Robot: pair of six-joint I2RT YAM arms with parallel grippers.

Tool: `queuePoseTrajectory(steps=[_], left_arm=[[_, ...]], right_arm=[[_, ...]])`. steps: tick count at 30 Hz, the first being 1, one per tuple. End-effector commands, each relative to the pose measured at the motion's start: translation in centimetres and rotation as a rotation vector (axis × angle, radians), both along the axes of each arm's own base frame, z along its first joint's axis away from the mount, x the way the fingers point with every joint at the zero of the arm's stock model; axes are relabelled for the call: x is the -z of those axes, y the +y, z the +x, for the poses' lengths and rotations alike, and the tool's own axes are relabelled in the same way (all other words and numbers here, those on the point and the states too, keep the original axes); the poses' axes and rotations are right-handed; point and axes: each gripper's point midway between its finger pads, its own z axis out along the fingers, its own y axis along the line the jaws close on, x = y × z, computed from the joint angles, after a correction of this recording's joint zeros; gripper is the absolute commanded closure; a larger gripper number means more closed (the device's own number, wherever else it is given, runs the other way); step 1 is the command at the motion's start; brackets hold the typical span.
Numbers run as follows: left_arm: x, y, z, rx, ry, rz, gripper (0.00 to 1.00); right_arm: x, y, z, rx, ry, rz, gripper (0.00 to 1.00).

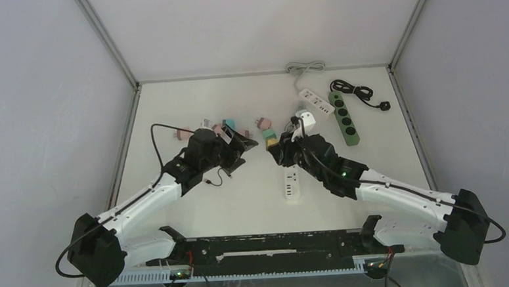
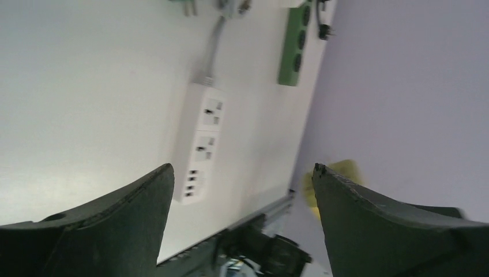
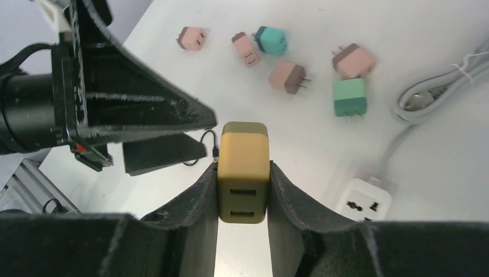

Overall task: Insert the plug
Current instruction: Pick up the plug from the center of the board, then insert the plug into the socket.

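The plug (image 3: 243, 170) is a mustard-yellow block with two slots on the face turned to the camera. My right gripper (image 3: 243, 176) is shut on its sides and holds it above the table. From above, the plug (image 1: 271, 142) sits at the tip of the right gripper (image 1: 276, 147). My left gripper (image 1: 244, 144) faces it a short way to the left, open and holding nothing. In the left wrist view the left gripper (image 2: 242, 173) stands wide, with a white power strip (image 2: 199, 144) on the table beyond it. That strip (image 1: 291, 183) lies just below the right gripper.
Several loose pink and teal plugs (image 3: 271, 40) lie behind the grippers. A green power strip (image 1: 344, 116), a second white strip (image 1: 315, 102) with a grey cord, and a black cable (image 1: 357, 91) lie at the back right. Walls close in the table.
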Motion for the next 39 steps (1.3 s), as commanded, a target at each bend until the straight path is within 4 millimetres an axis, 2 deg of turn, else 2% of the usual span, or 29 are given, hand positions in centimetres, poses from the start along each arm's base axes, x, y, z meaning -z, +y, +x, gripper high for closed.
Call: queuePoseTrajectory(steps=[1, 5, 8, 15, 21, 32, 39], left_arm=[[-0.3, 3.0, 0.1, 0.053, -0.184, 0.266, 0.07], [-0.1, 4.1, -0.2, 0.094, -0.276, 0.359, 0.06], [0.2, 4.1, -0.5, 0.137, -0.322, 0.382, 0.06], [1.3, 1.8, -1.2, 0.251, -0.368, 0.296, 0.08], [2.5, -0.6, -1.3, 0.34, -0.365, 0.245, 0.12], [6.1, -6.0, -1.6, 0.482, -0.282, 0.146, 0.25], [9.1, -7.7, -1.3, 0.529, -0.216, 0.177, 0.31]], right_arm=[[-3.2, -2.0, 0.0, 0.032, 0.009, 0.006, 1.0], [-3.4, -3.9, -0.3, 0.054, 0.078, -0.031, 1.0], [-3.8, -5.3, -0.6, 0.071, 0.136, -0.074, 1.0], [-3.8, -7.5, -1.6, 0.076, 0.302, -0.203, 1.0], [-3.0, -7.9, -2.0, 0.068, 0.407, -0.292, 1.0], [0.3, -7.5, -1.8, 0.056, 0.571, -0.398, 1.0], [2.0, -7.6, -0.7, 0.063, 0.626, -0.421, 1.0]])
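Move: Below and to the right of the right hand, which already holds the yellow plug, lies the white power strip: about 5 cm right, 1 cm back and some 18 cm down. From that hand the green plug is 13 cm ahead and 1 cm left, a pink plug 18 cm ahead and 2 cm left. The strip lies 11 cm right, 1 cm back and 16 cm below the empty left hand; the USB cable is 10 cm to its left, 1 cm ahead. Carrying the yellow plug in an unchanged grip, the right hand swings about 8 cm right, first rising, then sinking to 3 cm below its start as the wrist tips the fingers down towards the power strip. The left hand, after backing a few centimetres left, drops about 11 cm and comes right towards the strip, turning some 30 degrees clockwise, its fingers narrowing but still wide. ##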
